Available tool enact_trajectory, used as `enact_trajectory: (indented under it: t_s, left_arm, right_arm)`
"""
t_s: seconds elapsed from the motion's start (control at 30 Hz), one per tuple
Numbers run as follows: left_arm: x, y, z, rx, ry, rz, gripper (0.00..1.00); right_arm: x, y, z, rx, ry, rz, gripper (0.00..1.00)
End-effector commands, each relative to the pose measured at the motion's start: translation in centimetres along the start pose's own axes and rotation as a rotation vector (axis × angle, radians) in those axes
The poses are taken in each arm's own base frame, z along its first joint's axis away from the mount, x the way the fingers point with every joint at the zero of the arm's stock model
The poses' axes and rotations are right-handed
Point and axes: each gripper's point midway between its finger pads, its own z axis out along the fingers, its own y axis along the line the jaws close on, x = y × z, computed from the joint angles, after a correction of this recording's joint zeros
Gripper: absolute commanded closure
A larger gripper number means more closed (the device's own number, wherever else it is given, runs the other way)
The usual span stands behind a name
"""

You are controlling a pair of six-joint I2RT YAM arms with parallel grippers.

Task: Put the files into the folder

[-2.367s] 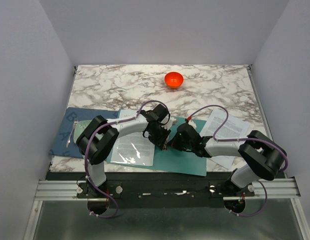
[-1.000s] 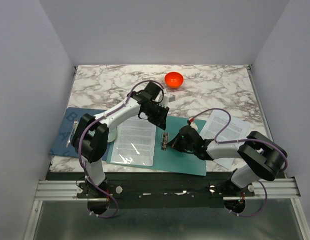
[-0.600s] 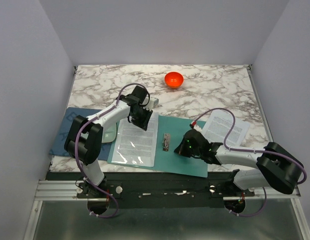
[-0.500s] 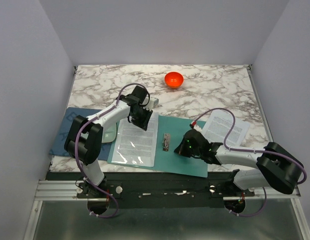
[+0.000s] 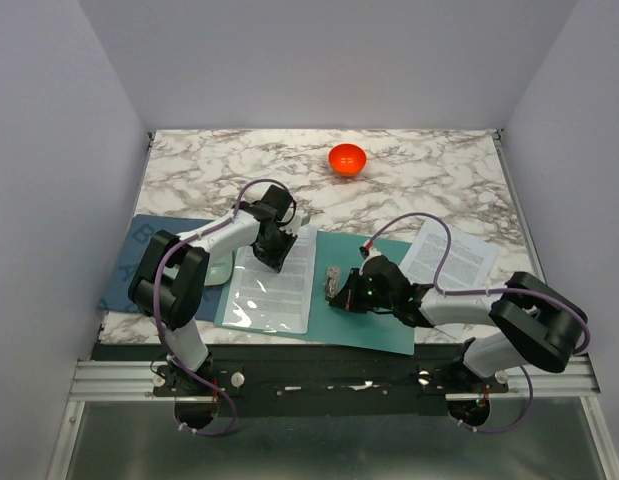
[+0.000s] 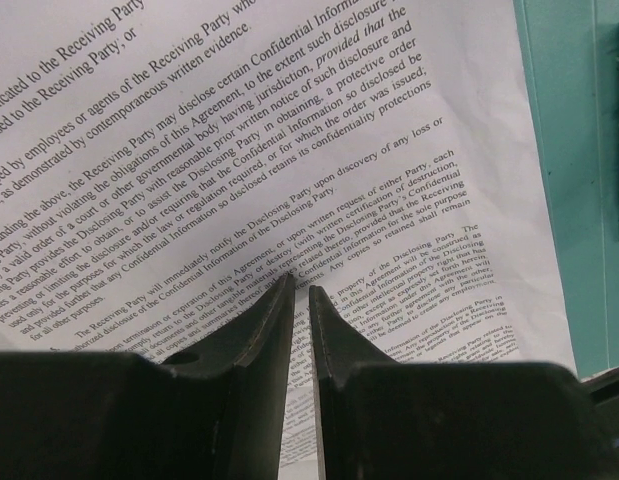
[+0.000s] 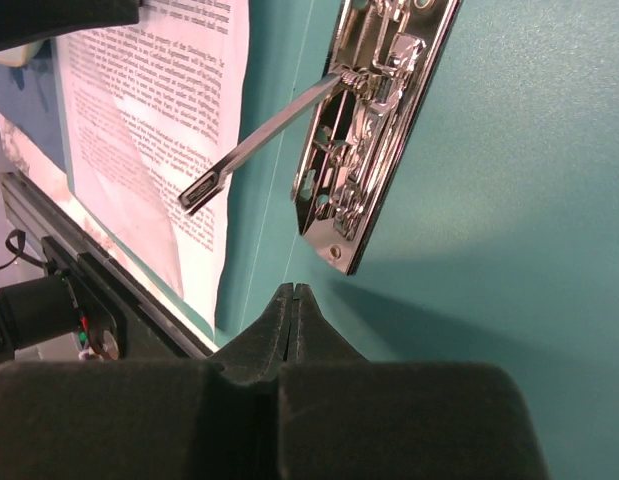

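Note:
The teal folder (image 5: 374, 315) lies open at the table's near edge, its metal clip (image 5: 332, 284) in the middle. One of the files (image 5: 277, 285), a printed white sheet, rests on its left half. My left gripper (image 5: 269, 257) hovers low over that sheet's upper part, its jaws open by a narrow slit with nothing between them (image 6: 300, 283). My right gripper (image 7: 293, 288) is shut and empty, its tips over the teal folder (image 7: 509, 200) just short of the clip (image 7: 374, 130), whose lever (image 7: 259, 150) stands raised. More files (image 5: 451, 262) lie at the right, partly off the folder.
An orange bowl (image 5: 347, 158) stands at the back of the marble table. A dark blue cloth mat (image 5: 134, 265) with a pale mint plate (image 5: 219, 270) lies left of the folder. The table's front edge runs just below the folder.
My left gripper has swung left and a little away from me, over the sheet. My right gripper has risen a little beside the clip.

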Motion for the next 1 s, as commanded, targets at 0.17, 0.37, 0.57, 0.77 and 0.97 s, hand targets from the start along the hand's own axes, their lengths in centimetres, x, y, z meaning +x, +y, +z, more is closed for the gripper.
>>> enact_trajectory:
  t_s: [0.17,0.37,0.57,0.77,0.97]
  left_arm:
    - [1.5,0.4,0.5,-0.031,0.026,0.036,0.75]
    - [1.8,0.4,0.4,-0.044,0.035,0.055,0.75]
    - [1.9,0.4,0.2,-0.053,0.035,0.067,0.75]
    - [2.1,0.5,0.1,-0.056,0.04,0.077,0.75]
    - [2.3,0.6,-0.1,-0.063,0.049,0.086,0.75]
  right_arm:
    - [-1.5,2.9,2.6,-0.119,-0.053,0.093,0.99]
    - [-3.3,3.9,3.1,-0.143,-0.126,0.134,1.0]
    - [-5.4,3.7,3.2,-0.116,-0.193,0.141,0.99]
    - [-8.2,2.8,3.2,-0.095,-0.245,0.13,0.99]
    - [-11.2,1.7,3.5,-0.068,-0.257,0.104,0.99]
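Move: The raised lever's tip lies roughly 2 cm ahead and 4 cm left of the right fingertips, about level with them. Its metal clip is centred about 6 cm ahead, 3 cm left and 2 cm lower, with the middle of the files about 8 cm ahead and 19 cm left. The left fingertips are just over the files, whose middle is some 2 cm back and 2 cm left; from them the lever tip is about 8 cm back and 13 cm right. With its fingers kept shut, the right hand dips about 1 cm while sliding left some 3 cm to get behind the clip's lever, then sweeps forward and rises, nearly 9 cm forward in all and 3 to 4 cm higher, drifting slightly back to the right at the end and rolling about 10 degrees left-side-up as the fingertips carry the lever's tip over. The left hand sinks about 1 cm onto the files and stays there, its nearly closed fingers resting on the sheets beside the clip. ##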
